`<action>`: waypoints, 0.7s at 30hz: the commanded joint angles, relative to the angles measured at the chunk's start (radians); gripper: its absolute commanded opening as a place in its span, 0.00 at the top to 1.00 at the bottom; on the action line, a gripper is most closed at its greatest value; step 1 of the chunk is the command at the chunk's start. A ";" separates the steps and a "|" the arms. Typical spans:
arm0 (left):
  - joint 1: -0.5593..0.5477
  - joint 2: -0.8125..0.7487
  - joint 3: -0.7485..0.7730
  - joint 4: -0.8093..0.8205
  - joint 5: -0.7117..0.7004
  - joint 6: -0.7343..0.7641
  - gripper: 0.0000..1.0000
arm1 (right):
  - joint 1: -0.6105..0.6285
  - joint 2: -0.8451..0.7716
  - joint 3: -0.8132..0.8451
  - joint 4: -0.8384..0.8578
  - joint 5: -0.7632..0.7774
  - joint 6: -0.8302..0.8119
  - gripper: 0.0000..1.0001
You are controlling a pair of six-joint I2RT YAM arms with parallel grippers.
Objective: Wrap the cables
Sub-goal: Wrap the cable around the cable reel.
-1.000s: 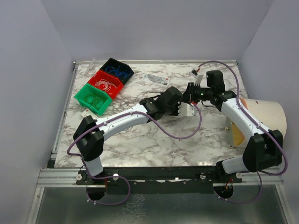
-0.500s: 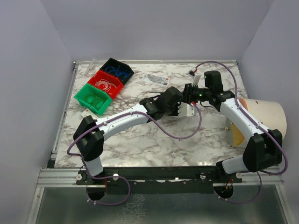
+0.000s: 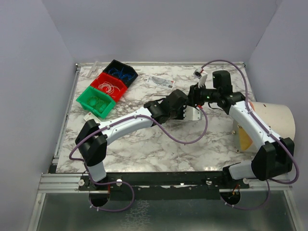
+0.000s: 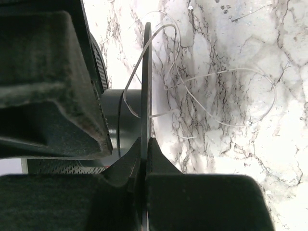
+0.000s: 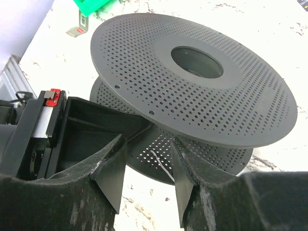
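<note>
A black perforated two-flanged spool [image 5: 192, 72] with a centre hole fills the right wrist view. In the left wrist view its flange [image 4: 146, 82] shows edge-on. My left gripper [image 4: 144, 147] is shut on that flange's rim. The cable [image 4: 226, 96] is a thin pale strand; it runs from the hub [image 4: 120, 125] over the flange and lies in loose loops on the marble. A short bit of strand [image 5: 161, 163] shows on the lower flange. My right gripper [image 5: 147, 180] is open, its fingers apart just below the spool's rim, holding nothing. Both grippers [image 3: 192, 103] meet mid-table.
Green [image 3: 95, 102], red [image 3: 109, 86] and black [image 3: 120, 72] bins stand at the table's back left. A flat packet [image 3: 161, 81] lies behind the arms. A beige cone-shaped object [image 3: 274, 120] sits at the right edge.
My right gripper's jaws have opened, and its wrist has turned slightly. The left arm and the spool have stayed put.
</note>
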 commanded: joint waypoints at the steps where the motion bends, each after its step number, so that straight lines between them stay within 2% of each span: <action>1: 0.007 -0.029 0.055 0.005 0.063 0.008 1.00 | 0.003 -0.035 0.013 -0.057 0.014 -0.113 0.53; 5: 0.021 -0.030 0.064 -0.015 0.095 0.000 1.00 | 0.003 -0.061 -0.008 -0.071 -0.007 -0.151 0.50; 10: 0.029 -0.026 0.069 -0.023 0.114 -0.021 1.00 | 0.003 -0.072 -0.015 -0.082 -0.015 -0.173 0.32; 11: 0.031 -0.024 0.071 -0.027 0.137 -0.023 1.00 | 0.004 -0.073 -0.017 -0.085 -0.022 -0.189 0.25; 17: 0.048 -0.013 0.093 -0.055 0.200 -0.052 1.00 | 0.004 -0.124 -0.056 -0.061 0.049 -0.331 0.20; 21: 0.070 -0.012 0.098 -0.056 0.265 -0.090 1.00 | 0.001 -0.171 -0.099 -0.010 0.114 -0.348 0.19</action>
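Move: The loose cable end lies at the reel's flange, roughly 3 cm ahead of the right hand, 3 cm to its left and 4 cm lower. From that hand the reel's hub is about 5 cm ahead, 5 cm left and 4 cm below, and the left fingers holding a flange are some 3 cm ahead, 5 cm left and slightly lower. From the left hand the cable end is about 1 cm ahead, 2 cm right and 3 cm below. Easing about 2 cm to the right and 1 cm back, away from the reel, the right hand rolls some 15 degrees counter-clockwise as seen from behind it, while its empty, half-open fingers spread to mostly open. The left hand keeps its pinch on the flange and draws the reel back just over 1 cm, tipping its fingers about 10 degrees further downward. ##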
